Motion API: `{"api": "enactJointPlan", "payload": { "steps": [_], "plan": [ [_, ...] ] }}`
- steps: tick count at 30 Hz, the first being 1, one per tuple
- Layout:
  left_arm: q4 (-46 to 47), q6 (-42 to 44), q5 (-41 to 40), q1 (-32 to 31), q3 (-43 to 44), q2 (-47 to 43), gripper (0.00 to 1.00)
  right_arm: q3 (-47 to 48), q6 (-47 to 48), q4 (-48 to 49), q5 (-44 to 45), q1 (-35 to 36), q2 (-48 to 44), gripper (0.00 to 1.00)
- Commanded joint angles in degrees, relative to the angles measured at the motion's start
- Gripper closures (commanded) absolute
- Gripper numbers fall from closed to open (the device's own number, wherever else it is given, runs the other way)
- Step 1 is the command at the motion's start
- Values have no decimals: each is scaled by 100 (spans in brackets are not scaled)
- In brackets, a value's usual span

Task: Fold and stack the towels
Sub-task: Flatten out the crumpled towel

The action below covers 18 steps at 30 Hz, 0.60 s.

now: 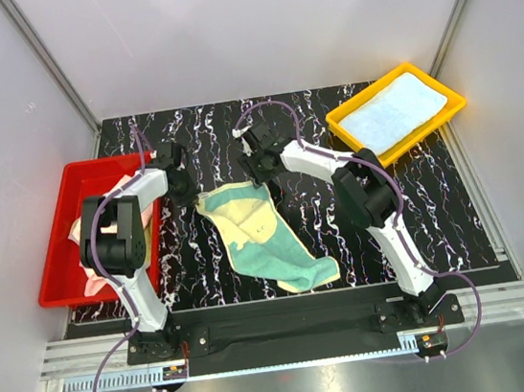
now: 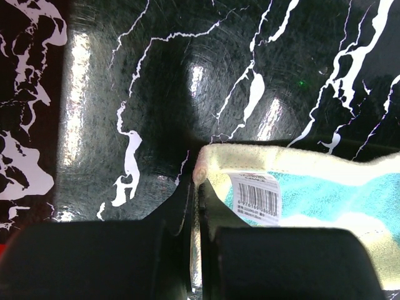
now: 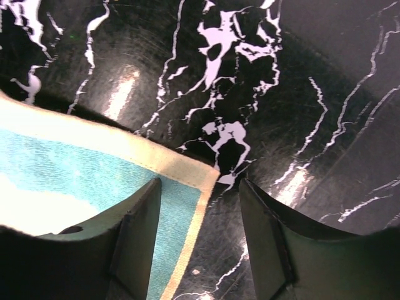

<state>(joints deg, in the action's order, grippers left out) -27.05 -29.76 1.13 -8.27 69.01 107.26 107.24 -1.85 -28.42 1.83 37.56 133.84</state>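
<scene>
A teal towel with pale yellow border (image 1: 260, 243) lies crumpled on the black marbled table (image 1: 418, 204). My left gripper (image 1: 182, 189) is shut on its far left corner. In the left wrist view the yellow hem is pinched between the closed jaws of that gripper (image 2: 197, 182), beside a barcode label (image 2: 255, 197). My right gripper (image 1: 261, 171) stands open over the far right corner. In the right wrist view that corner (image 3: 206, 175) lies flat between the spread jaws of the right gripper (image 3: 200, 190), untouched. A light blue towel (image 1: 394, 109) lies folded in the yellow tray (image 1: 358, 141).
A red tray (image 1: 57, 252) at the left edge holds a pink towel (image 1: 93, 284), partly hidden by my left arm. The yellow tray sits at the back right corner. White walls close in the table on three sides.
</scene>
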Motion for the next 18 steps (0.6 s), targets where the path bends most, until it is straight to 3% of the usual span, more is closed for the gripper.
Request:
{"api": "enactJointPlan", "payload": {
  "steps": [1,11,15,18],
  "plan": [
    [147,76,125,27,139,40,100,-10,-272,-234,-507,-3,125,41],
    [174,31,134,19,104,23,100,-265,-632,-286,-912,-3,212,53],
    [165,5,125,19,95,-21,100,-327,-729,-304,-851,-12,283,63],
    [173,-21,142,19,68,-74,100,-292,-712,-392,-736,-12,379,77]
  ]
}}
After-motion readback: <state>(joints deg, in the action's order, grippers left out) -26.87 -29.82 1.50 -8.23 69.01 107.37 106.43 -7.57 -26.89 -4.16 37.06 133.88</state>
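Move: The towel's far right corner lies between the right gripper's open fingers, within 1 cm to the right of the hand point and some 1 cm below it. From that gripper, the far left corner is about 18 cm left and 1 cm back, and the towel's crumpled near end about 25 cm back and 10 cm right. The left gripper already pinches the left corner; the right corner is roughly 18 cm to its right and 1 cm ahead. Keep the left gripper still and shut on its corner. Draw the right gripper about 1.5 cm left and 1 cm back at table height, swinging its fingertips left and a little back by some 10 degrees, while closing the fingers from over half open to about a quarter, around the towel's right corner. ##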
